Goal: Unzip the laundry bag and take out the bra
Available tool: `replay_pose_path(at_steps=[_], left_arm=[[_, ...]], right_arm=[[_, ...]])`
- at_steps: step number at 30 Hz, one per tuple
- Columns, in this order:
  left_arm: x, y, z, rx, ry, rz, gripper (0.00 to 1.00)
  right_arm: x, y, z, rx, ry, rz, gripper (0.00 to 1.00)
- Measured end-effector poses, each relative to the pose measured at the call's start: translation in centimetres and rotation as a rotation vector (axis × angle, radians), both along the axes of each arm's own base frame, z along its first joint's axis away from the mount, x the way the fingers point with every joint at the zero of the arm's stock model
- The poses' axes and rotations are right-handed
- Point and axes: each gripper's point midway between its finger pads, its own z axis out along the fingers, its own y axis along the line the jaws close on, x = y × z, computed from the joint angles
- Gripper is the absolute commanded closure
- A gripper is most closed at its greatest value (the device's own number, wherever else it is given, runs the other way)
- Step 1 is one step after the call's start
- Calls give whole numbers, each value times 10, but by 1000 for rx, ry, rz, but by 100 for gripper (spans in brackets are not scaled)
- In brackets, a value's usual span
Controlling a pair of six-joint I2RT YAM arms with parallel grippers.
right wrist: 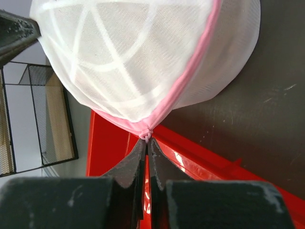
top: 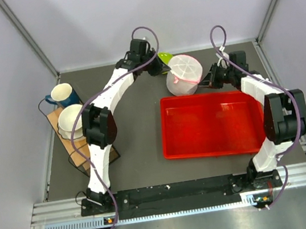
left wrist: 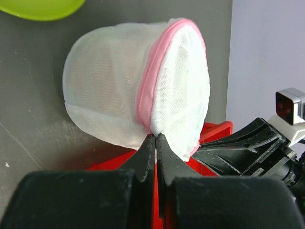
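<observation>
The laundry bag (top: 184, 74), a round white mesh pouch with pink zipper trim, hangs lifted between both grippers behind the red tray's far edge. My left gripper (top: 165, 70) comes in from its left side, and the left wrist view shows its jaws (left wrist: 156, 137) shut on the white mesh of the bag (left wrist: 119, 86) beside the pink seam. My right gripper (top: 205, 81) is at its right side. There its jaws (right wrist: 147, 140) are shut on the small pink zipper pull at the bottom of the bag (right wrist: 133, 62). The bra is hidden: nothing orange shows through the mesh.
A red tray (top: 212, 124) lies in front of the bag, right of centre. A lime-green plate (top: 164, 57) sits behind the left gripper. At the left edge a wire rack (top: 74, 143) carries a blue mug (top: 63, 95) and a white cup (top: 72, 118). Grey walls close in the back and sides.
</observation>
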Motion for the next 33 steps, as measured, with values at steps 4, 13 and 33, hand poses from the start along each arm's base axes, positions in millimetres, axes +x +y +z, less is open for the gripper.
replay_pose_path(at_steps=[4, 13, 33], left_arm=[[5, 9, 7, -7, -5, -3, 100], [20, -2, 38, -39, -93, -20, 22], [-75, 13, 27, 43, 29, 79, 19]], right_arm=[[2, 3, 2, 6, -7, 10, 100], [4, 28, 10, 52, 21, -24, 100], [19, 41, 27, 123, -13, -81, 100]])
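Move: The left fingers are shut at the laundry bag's pink zipper edge, with the bag's middle about 6 cm to the right, 3 cm back and 5 cm below. The right hand pinches the bag's opposite pink tip; the bag's middle is some 6 cm left and 4 cm ahead of it, about 2 cm lower. From the left hand, the green plate is roughly 7 cm ahead and 1 cm left, and the red tray's middle 24 cm back and 17 cm right, both some 17 cm below. The left fingers let go of the zipper edge while lifting about 4 cm and open wide; the hand then dips and sweeps back some 9 cm along the bag's left side, to its near side by the hanging pink zipper tails, rising a little at the end. The right hand keeps its pinch on the tip and carries it about 4 cm left, with some rise and forward drift, rolling slightly. ##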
